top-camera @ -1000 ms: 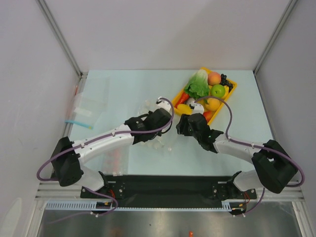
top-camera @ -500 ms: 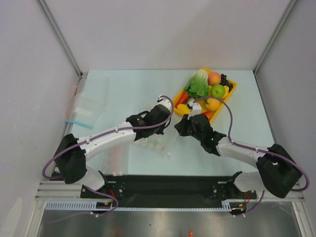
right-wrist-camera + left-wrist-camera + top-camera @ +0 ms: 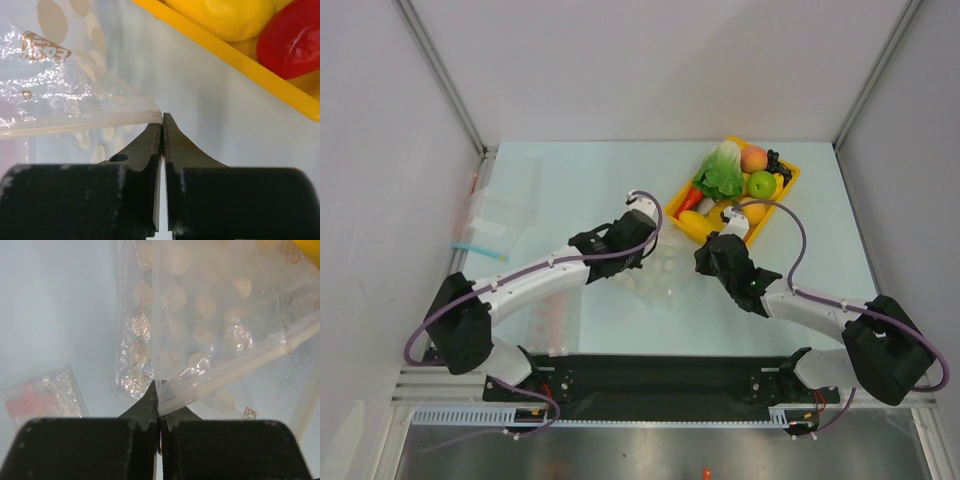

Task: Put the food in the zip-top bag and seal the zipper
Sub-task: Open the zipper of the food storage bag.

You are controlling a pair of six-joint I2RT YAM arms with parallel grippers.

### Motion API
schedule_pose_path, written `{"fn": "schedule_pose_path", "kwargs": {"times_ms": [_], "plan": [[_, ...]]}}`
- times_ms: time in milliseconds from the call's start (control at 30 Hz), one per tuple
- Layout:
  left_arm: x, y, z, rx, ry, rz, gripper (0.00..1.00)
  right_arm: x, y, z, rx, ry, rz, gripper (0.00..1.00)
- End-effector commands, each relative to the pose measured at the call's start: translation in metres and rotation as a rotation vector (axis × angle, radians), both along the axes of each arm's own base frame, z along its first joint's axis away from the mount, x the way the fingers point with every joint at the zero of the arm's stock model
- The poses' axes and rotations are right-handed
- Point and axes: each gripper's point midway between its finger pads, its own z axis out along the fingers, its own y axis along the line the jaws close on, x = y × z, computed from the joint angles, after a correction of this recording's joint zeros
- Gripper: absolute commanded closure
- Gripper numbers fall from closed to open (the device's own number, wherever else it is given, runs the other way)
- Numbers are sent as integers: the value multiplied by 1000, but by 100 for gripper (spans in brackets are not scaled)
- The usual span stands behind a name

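Note:
The zip-top bag [image 3: 658, 275], clear with whitish dots, lies between my two grippers. In the left wrist view my left gripper [image 3: 159, 390] is shut on the bag [image 3: 200, 305] at its mouth, where the pale zipper [image 3: 240, 360] begins. From above, the left gripper [image 3: 638, 260] sits at the bag's left side. My right gripper [image 3: 163, 120] is shut on the far end of the zipper [image 3: 75, 125]; it [image 3: 702, 258] stands just in front of the tray. The food is in the tray: lettuce [image 3: 722, 170], peach [image 3: 754, 158], green apple [image 3: 761, 184], a yellow fruit [image 3: 230, 15] and a red fruit [image 3: 290, 40].
The yellow tray [image 3: 792, 178] stands at the back right, its rim [image 3: 225, 50] close to the right fingers. A flat bag with a blue strip [image 3: 485, 235] lies at the left. A bag with red bits [image 3: 42, 400] lies near the left arm.
The right gripper has closed on the bag's mouth end and shifted right. The left gripper has kept its side of the bag almost in place.

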Motion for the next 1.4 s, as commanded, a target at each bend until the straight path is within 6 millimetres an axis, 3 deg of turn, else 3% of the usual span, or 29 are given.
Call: {"fn": "schedule_pose_path", "kwargs": {"times_ms": [0,100,167,200,300,433,600,733,767,867,1000,1067,1200,1367], "plan": [[4,27,45,8,-141,118,99,12,-9,5,-28,-12,-71,96],[-3,22,56,17,-189,105,95,10,0,2,-24,0,-18,97],[-7,14,57,17,-190,71,91,9,21,4,18,-2,76,100],[-8,10,57,10,-190,59,83,7,28,5,32,-3,118,100],[-8,4,48,17,-171,35,68,3,43,4,61,-17,189,100],[-5,1,36,71,-143,30,64,0,56,5,101,-25,245,100],[0,0,9,188,-80,38,64,-3,58,1,110,-18,256,100],[-3,-10,12,130,-83,2,54,-4,62,4,107,-27,275,100],[-3,-11,25,87,-110,4,47,-5,62,4,106,-26,275,100],[-9,-15,38,-1,-153,-15,32,-6,62,7,103,-36,281,100],[-20,-11,70,-158,-228,-39,25,-8,65,13,92,-53,295,100],[-24,-16,74,-215,-242,-72,23,-9,66,15,81,-62,291,100],[-29,-28,70,-250,-218,-121,21,-11,69,19,73,-79,297,100],[-28,-44,45,-212,-147,-155,20,-13,69,22,66,-92,298,100]]}}
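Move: Both hands pinch the food storage bag's zipper rim. The middle of the stretch between them lies about 6 cm right and 2 cm ahead of the left hand, and some 6 cm left of and level with the right, roughly at tip height. Ahead of the right hand, some 4 cm lower, are the yellow fruit, 9 cm out and 1 cm left, and the red fruit, 5 cm out and 7 cm right. Up about 4 cm goes the left hand, its fingers letting go of the rim and partly opening; it dips about 5 cm back over the bag, spreads wide, climbs some 7 cm and slightly back, then starts down and right. The right hand keeps its pinch, carrying the rim about 7 cm left towards the left hand, drawing back slightly while turning nearly 20 degrees counter-clockwise. ##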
